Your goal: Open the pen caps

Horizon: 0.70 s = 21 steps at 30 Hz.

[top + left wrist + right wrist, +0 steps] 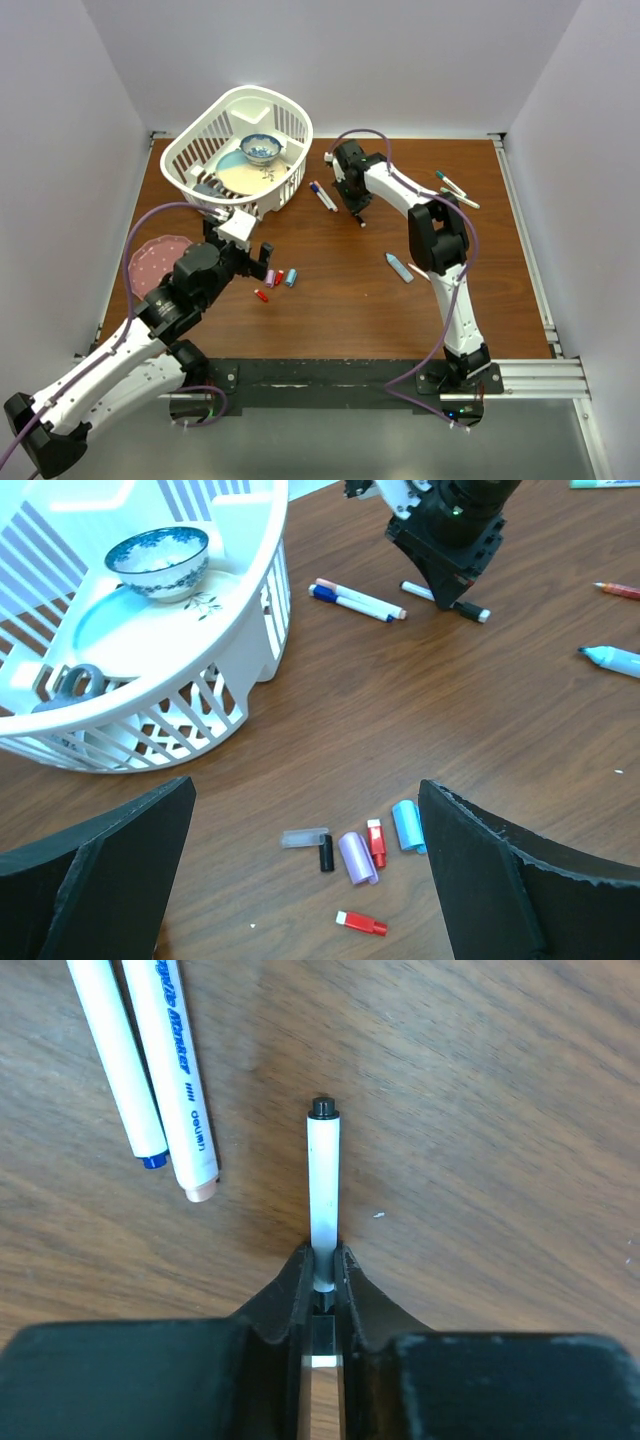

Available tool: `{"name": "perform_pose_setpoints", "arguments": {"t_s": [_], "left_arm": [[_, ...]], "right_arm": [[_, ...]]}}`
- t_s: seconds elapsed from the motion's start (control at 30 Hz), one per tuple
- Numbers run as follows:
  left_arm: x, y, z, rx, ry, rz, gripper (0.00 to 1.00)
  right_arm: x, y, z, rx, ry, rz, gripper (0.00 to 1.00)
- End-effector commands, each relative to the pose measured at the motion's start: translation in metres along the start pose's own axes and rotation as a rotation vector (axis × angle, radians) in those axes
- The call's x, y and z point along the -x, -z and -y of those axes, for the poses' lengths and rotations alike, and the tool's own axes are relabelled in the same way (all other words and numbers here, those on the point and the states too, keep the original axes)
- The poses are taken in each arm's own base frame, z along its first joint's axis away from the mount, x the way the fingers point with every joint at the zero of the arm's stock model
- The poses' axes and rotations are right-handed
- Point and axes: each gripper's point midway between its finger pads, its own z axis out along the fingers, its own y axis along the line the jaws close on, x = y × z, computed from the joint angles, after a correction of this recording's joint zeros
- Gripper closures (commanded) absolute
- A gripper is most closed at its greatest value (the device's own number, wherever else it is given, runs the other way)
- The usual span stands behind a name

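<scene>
Several pen caps lie loose on the table: a clear one, a black one, a purple one, a light-blue one and two red ones. My left gripper hangs open above this cluster, its fingers on either side. My right gripper is shut on the middle of a thin white pen with black ends, lying on the table. Two more white pens lie side by side just to its left.
A white basket at the back left holds a blue-patterned bowl and a pale plate. A pink plate sits at the left edge. A light-blue pen lies mid-right. More pens lie at the far right.
</scene>
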Motion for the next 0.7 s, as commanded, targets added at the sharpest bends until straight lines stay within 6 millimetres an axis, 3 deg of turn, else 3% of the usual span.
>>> {"name": "perform_pose_setpoints", "arguments": {"t_s": [0.0, 0.1, 0.13, 0.2, 0.23, 0.33, 0.37, 0.4, 0.43, 0.47, 0.5, 0.53, 0.57, 0.6, 0.63, 0.67], "left_arm": [[0.015, 0.0, 0.01, -0.076, 0.013, 0.068, 0.0], [0.017, -0.002, 0.022, -0.156, 0.068, 0.075, 0.0], [0.022, -0.003, 0.024, -0.173, 0.093, 0.086, 0.0], [0.024, -0.008, 0.043, -0.261, 0.19, 0.063, 0.0], [0.032, -0.01, 0.049, -0.286, 0.242, 0.084, 0.0], [0.044, -0.02, 0.08, -0.419, 0.469, 0.122, 0.0], [0.046, -0.019, 0.093, -0.48, 0.582, 0.111, 0.0], [0.041, -0.027, 0.101, -0.506, 0.633, 0.095, 0.01], [0.056, -0.026, 0.109, -0.562, 0.671, 0.154, 0.01], [0.051, -0.035, 0.119, -0.579, 0.722, 0.117, 0.01], [0.066, -0.036, 0.131, -0.612, 0.726, 0.132, 0.01], [0.069, -0.04, 0.138, -0.612, 0.722, 0.119, 0.01], [0.061, -0.056, 0.145, -0.574, 0.712, 0.081, 0.0], [0.075, -0.059, 0.153, -0.58, 0.703, 0.084, 0.0], [0.076, -0.066, 0.156, -0.563, 0.694, 0.081, 0.0], [0.067, -0.079, 0.163, -0.547, 0.691, 0.04, 0.0]], "right_arm": [[0.001, 0.017, 0.013, -0.035, -0.037, 0.036, 1.0], [0.003, 0.035, 0.01, 0.057, -0.081, 0.078, 1.0], [0.015, 0.064, 0.014, 0.074, -0.094, 0.149, 1.0], [0.009, 0.083, 0.004, 0.197, -0.174, 0.194, 1.0], [0.016, 0.117, 0.003, 0.245, -0.195, 0.273, 1.0], [0.0, 0.147, -0.009, 0.458, -0.302, 0.37, 1.0], [-0.008, 0.166, 0.0, 0.49, -0.341, 0.462, 1.0], [-0.013, 0.181, -0.01, 0.593, -0.377, 0.49, 1.0], [-0.017, 0.194, -0.01, 0.622, -0.391, 0.539, 1.0], [-0.024, 0.209, -0.003, 0.634, -0.398, 0.644, 1.0], [-0.029, 0.223, -0.008, 0.686, -0.436, 0.675, 1.0], [-0.037, 0.223, -0.01, 0.702, -0.425, 0.735, 1.0], [-0.04, 0.246, -0.004, 0.685, -0.43, 0.807, 1.0], [-0.043, 0.248, 0.004, 0.65, -0.514, 0.827, 1.0], [-0.052, 0.243, 0.004, 0.647, -0.537, 0.84, 1.0], [-0.054, 0.253, 0.002, 0.657, -0.525, 0.868, 1.0]]}}
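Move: The black pen is already pinched in my right fingers on the table, from my left hand about 23 cm ahead, 25 cm right and 21 cm lower. From my right hand, the left gripper it goes to meet is some 22 cm back, 26 cm left and 21 cm higher; the white marker pair lies 6 cm ahead, 9 cm left, the blue marker 16 cm back, 10 cm right. The blue cap lies 3 cm ahead of my left hand, 8 cm right, 22 cm below. I keep the black pen pinched by its white barrel beside the cap and lift it off the table with my right hand, about 18 cm up while drawing back some 13 cm and a little right, rolling the wrist so its fingers swing round to point left. Meanwhile my left hand, still wide open, sweeps about 15 cm right over the loose caps towards the pen, dipping slightly late on and swinging its fingers rightward. ##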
